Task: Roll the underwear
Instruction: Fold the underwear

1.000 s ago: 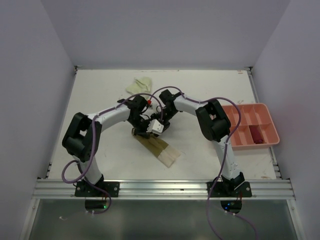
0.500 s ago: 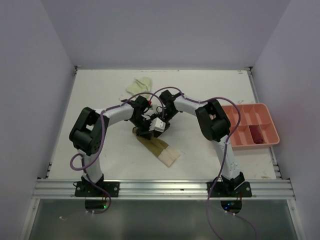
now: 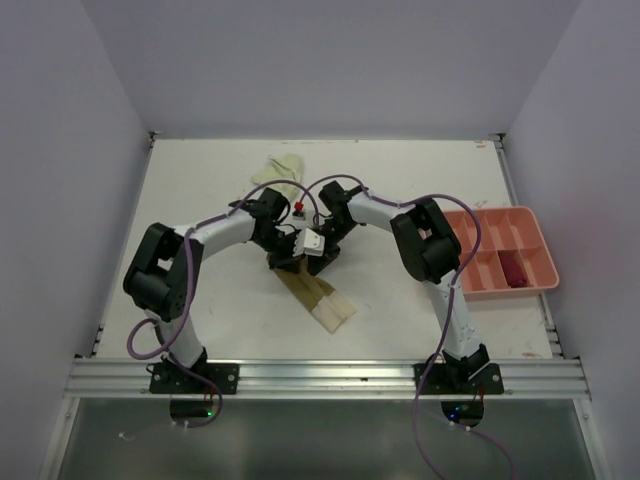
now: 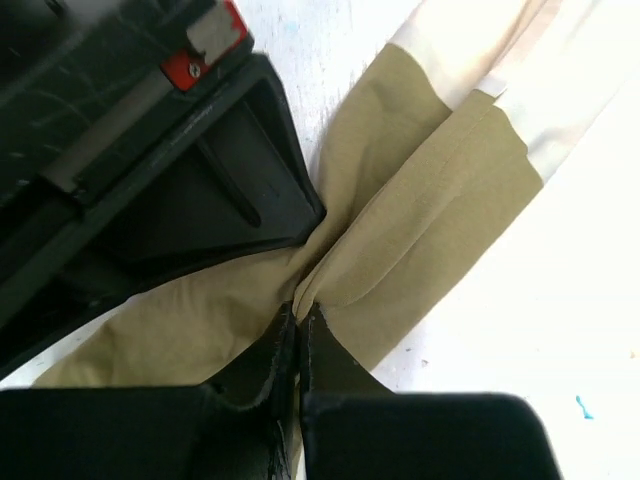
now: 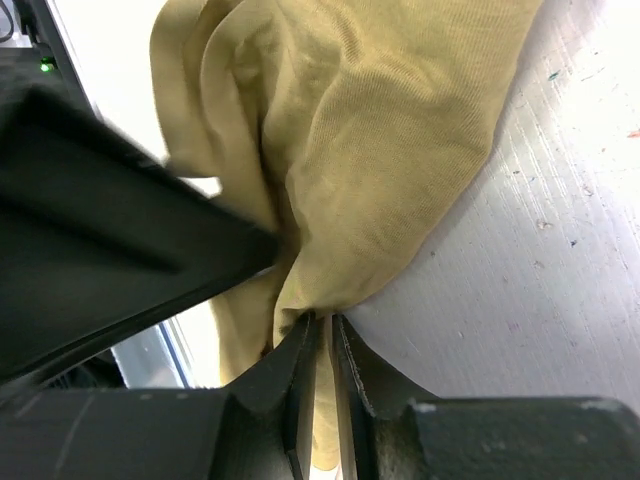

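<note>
The olive-tan underwear (image 3: 312, 291) lies as a folded strip in the middle of the table, its cream waistband (image 3: 338, 311) toward the near edge. Both grippers meet at its far end. My left gripper (image 3: 284, 260) is shut on a pinched fold of the olive cloth (image 4: 430, 210), its tips at the crease (image 4: 300, 315). Pressed close beside it, my right gripper (image 3: 322, 256) is shut on a bunched edge of the same cloth (image 5: 370, 150), which runs between its jaws (image 5: 322, 325). A pale yellow-green garment (image 3: 278, 170) lies crumpled at the far side.
A salmon-pink compartment tray (image 3: 540, 278) sits at the right edge with a dark red garment (image 3: 514, 268) in one compartment. The right gripper's black body (image 4: 200, 200) fills the upper left of the left wrist view. Walls close in the table on three sides.
The left arm's elbow swung inward and back out. Both grippers kept their hold, and the strip's near end slid slightly to the left.
</note>
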You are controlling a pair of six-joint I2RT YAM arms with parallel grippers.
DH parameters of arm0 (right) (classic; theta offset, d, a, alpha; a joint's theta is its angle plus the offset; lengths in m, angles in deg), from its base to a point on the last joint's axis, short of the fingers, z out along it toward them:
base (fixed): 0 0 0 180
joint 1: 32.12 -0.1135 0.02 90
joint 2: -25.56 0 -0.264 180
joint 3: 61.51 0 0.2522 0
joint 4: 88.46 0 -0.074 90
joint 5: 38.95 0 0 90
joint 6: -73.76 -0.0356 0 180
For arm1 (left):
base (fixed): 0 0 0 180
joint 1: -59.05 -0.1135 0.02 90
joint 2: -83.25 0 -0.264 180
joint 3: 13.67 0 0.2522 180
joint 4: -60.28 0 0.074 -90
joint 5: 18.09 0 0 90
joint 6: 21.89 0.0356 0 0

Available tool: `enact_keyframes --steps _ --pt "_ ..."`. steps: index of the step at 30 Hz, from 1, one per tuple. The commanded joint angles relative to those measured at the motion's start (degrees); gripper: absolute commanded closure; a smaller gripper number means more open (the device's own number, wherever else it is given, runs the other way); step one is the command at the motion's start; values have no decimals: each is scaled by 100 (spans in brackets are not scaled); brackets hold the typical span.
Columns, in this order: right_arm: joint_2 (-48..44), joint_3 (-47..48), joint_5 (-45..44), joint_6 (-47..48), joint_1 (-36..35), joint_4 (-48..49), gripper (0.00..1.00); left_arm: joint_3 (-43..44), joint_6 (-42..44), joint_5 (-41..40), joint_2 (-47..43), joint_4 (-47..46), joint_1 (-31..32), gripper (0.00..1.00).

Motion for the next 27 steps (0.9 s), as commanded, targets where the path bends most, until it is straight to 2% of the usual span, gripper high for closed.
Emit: enact_keyframes --steps 1,6,19,23,24,27 --pt "131 -84 -241 87 -48 50 82 -59 205 153 -475 -96 -37 100" --pt "166 -49 -188 16 -48 50 82 -217 258 127 -590 -358 -29 100" --pt "122 -58 -240 113 -39 -117 81 -15 -321 -75 455 -868 -2 100" --pt "-62 -5 -433 131 31 -214 73 -67 -427 -154 570 -912 -11 100" --pt "-132 -5 -478 104 118 -223 67 -77 -445 -163 579 -921 -2 100" --pt "-422 -5 -583 -36 416 -223 60 -85 -506 -268 701 -948 -11 100"
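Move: The olive underwear, pinched by the left fingers and between the right ones, lies as a narrow strip slanting back and to the right. Its middle is about 6 cm back, 4 cm right and 2 cm below the left hand, and about 6 cm straight back of the right hand, 1 cm below. Its cream waistband end is some 12 cm back, 8 cm right and 2 cm below the left hand; the pale green cloth is about 20 cm ahead, 3 cm left and 2 cm below it. The olive fabric stays pinched in the shut left fingers as that hand lifts it about 2 cm, then lowers it some 3.5 cm towards the table, easing about 1.5 cm forward and 1 cm right, closer in beside the right gripper. The right hand holds its place low on the cloth, then at the end spreads its fingers and just begins to rise and draw off to the right. ##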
